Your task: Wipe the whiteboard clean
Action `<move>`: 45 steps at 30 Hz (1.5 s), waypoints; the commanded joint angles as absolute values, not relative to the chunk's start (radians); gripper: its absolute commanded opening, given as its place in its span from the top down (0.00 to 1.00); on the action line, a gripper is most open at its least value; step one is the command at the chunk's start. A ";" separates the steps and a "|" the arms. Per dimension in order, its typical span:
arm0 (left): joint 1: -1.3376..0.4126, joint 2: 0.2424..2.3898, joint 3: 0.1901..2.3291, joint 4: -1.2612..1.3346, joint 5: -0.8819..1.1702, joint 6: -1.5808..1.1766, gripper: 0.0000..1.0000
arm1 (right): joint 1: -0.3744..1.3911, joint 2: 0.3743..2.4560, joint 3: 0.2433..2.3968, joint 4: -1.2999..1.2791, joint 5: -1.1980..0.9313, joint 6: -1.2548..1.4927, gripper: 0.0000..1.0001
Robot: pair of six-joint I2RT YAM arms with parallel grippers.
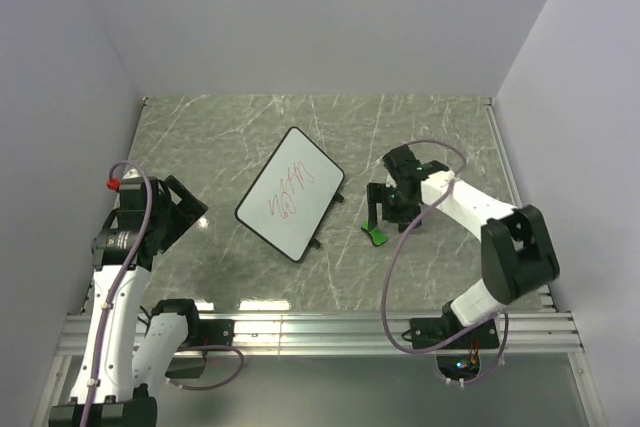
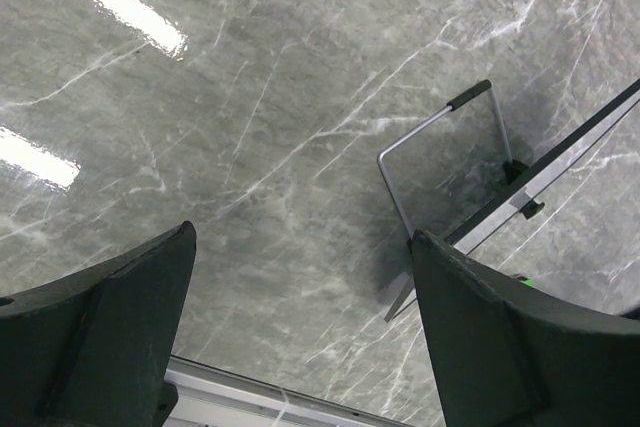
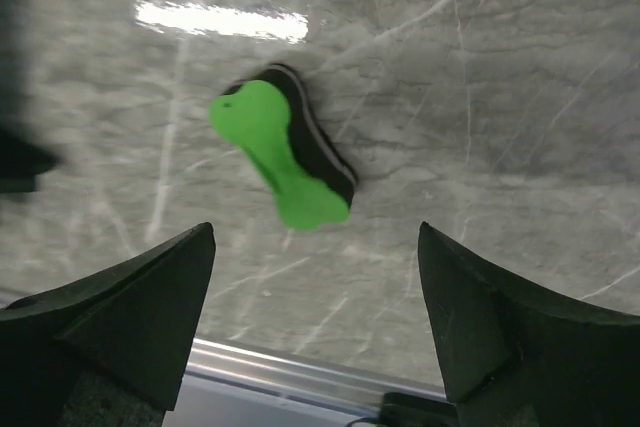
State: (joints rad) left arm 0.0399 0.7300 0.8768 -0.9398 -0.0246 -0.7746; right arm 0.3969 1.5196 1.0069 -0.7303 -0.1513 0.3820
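The whiteboard [image 1: 290,194] lies tilted on the marble table's middle, red scribbles on its white face. In the left wrist view only its black edge [image 2: 585,142] and wire stand [image 2: 430,127] show at the right. A green eraser [image 1: 374,234] with a dark pad rests on the table to the board's right. My right gripper [image 1: 378,209] hovers open just over the eraser [image 3: 275,152], which lies ahead of the fingertips, untouched; the right gripper [image 3: 315,232] holds nothing. My left gripper [image 1: 190,212] stands open and empty left of the board, over bare marble [image 2: 302,237].
Grey walls close in the table on three sides. A metal rail [image 1: 330,332] runs along the near edge, seen also below both grippers. A purple cable [image 1: 400,247] loops off the right arm.
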 commanded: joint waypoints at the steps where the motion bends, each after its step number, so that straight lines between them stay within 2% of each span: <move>1: 0.029 0.721 0.888 -0.928 -0.029 -0.755 0.07 | 0.433 1.563 1.049 -0.755 -0.064 0.321 0.12; 11: 0.015 0.730 0.910 -0.925 -0.046 -0.741 0.08 | 0.511 1.683 1.134 -0.761 -0.019 0.324 0.14; 16: 0.009 0.736 0.913 -0.923 -0.052 -0.738 0.08 | 0.552 1.727 1.141 -0.758 -0.002 0.330 0.20; 23: 0.006 0.738 0.908 -0.922 -0.049 -0.738 0.08 | 0.575 1.756 1.141 -0.752 0.077 0.336 0.44; 30: 0.005 0.736 0.910 -0.925 -0.057 -0.736 0.08 | 0.575 1.747 1.158 -0.765 0.129 0.336 0.64; 31: 0.006 0.739 0.916 -0.923 -0.060 -0.730 0.08 | 0.575 1.746 1.163 -0.768 0.133 0.334 0.70; 32: 0.005 0.750 0.922 -0.920 -0.061 -0.729 0.08 | 0.574 1.744 1.167 -0.776 0.135 0.334 0.84; 35: -0.021 0.784 0.965 -0.908 -0.075 -0.706 0.08 | 0.575 1.740 1.187 -0.798 0.135 0.341 1.00; 40: -0.055 0.847 1.037 -0.865 -0.048 -0.651 0.08 | 0.577 1.709 1.230 -0.831 0.121 0.356 1.00; 45: -0.087 0.900 1.043 -0.700 0.107 -0.591 0.10 | 0.580 1.626 1.279 -0.891 0.085 0.379 1.00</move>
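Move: The eraser lies almost under the open right hand, about 2 cm to its left and roughly 5 cm below, neither ahead nor back. The whiteboard's middle is some 20 cm to the right hand's left and 9 cm ahead, about level with it in height. From the left hand, the whiteboard's middle is roughly 11 cm ahead, 16 cm right and 11 cm below; the eraser is about 3 cm ahead, 35 cm right and 17 cm down. The right hand sinks about 4.5 cm with a small shift left, turning slightly counter-clockwise and tilting some 15 degrees until its fingers point nearly straight down, then closes them to pinch the eraser's narrow middle from both sides and rises about 4 cm, easing forward, still gripping. Only near the end does the left hand, fingers kept wide open, set off forward, up and to the right towards the whiteboard, some 4 cm forward. ##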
